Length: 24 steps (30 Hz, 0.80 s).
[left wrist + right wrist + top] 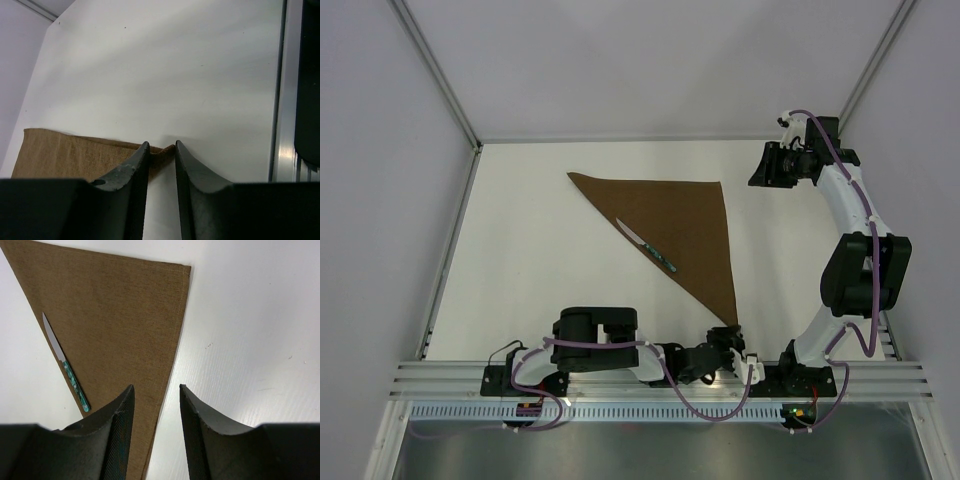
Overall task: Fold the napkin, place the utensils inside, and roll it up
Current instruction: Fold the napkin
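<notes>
The napkin [670,225] lies flat on the white table as a dark brown triangle, one point toward the near edge. The utensils are a single small knife [647,245] with a silver blade and teal handle, lying along the napkin's diagonal left edge. The knife also shows in the right wrist view [67,370] on the napkin [110,315]. My left gripper [728,335] is low at the napkin's near corner. Its narrowly open jaws [161,145] have the napkin's corner tip [60,155] between them. My right gripper [765,168] hangs open [156,386] high above the napkin's right edge, holding nothing.
Grey walls enclose the table on the left, back and right. An aluminium rail [660,378] carrying the arm bases runs along the near edge, and shows at the right of the left wrist view [282,100].
</notes>
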Available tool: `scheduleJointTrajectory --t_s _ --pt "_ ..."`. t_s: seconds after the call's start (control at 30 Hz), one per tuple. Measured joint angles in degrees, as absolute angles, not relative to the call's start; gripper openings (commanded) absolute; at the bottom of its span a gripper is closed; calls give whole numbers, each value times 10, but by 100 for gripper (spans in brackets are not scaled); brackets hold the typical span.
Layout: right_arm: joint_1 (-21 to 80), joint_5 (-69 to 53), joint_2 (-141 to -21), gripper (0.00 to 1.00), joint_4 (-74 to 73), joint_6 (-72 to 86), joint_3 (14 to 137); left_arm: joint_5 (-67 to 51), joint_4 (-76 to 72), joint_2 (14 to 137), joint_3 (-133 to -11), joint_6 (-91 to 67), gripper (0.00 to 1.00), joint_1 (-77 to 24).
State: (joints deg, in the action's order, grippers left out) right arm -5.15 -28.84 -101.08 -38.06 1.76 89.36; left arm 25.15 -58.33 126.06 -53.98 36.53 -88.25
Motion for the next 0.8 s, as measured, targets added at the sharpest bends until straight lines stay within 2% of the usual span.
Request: scheduleJointTrajectory --t_s 0.03,0.13,0.2,0.57,0.8 --pt "-51 -288 -1011 47 -381 18 894 251 -581 1261 -541 365 25 -882" --pt "-51 -289 -1011 46 -381 18 894 250 -568 1262 -545 366 14 -881" --pt "-51 -289 -1011 46 -381 18 894 249 -559 1262 -547 366 2 -881" --pt "-51 -289 -1011 46 -381 18 894 245 -524 1252 -559 353 2 -869" --pt "-51 -293 -1011 46 -381 18 894 217 -449 1188 -572 243 2 -806"
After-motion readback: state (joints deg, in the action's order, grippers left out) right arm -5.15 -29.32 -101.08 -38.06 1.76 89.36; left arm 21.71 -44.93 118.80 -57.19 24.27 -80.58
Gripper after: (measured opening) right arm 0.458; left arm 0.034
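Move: The napkin's near corner lies right between the left hand's open fingertips, no more than about 1 cm below the hand point. From that hand the knife lies on the cloth some 22 cm ahead and 22 cm to the left, and the napkin's far right corner about 43 cm straight ahead. From the idle right hand the near corner is roughly 33 cm back, 8 cm to the left and 17 cm lower. The left fingers shut on the napkin's near corner and pinch it, sinking about half a centimetre as they close. Keeping that grip, the hand pauses briefly, then sets off forward with gathering speed, some 5 cm, lifting about 3 cm, bringing the corner in over the cloth while the wrist turns some 15 degrees. ##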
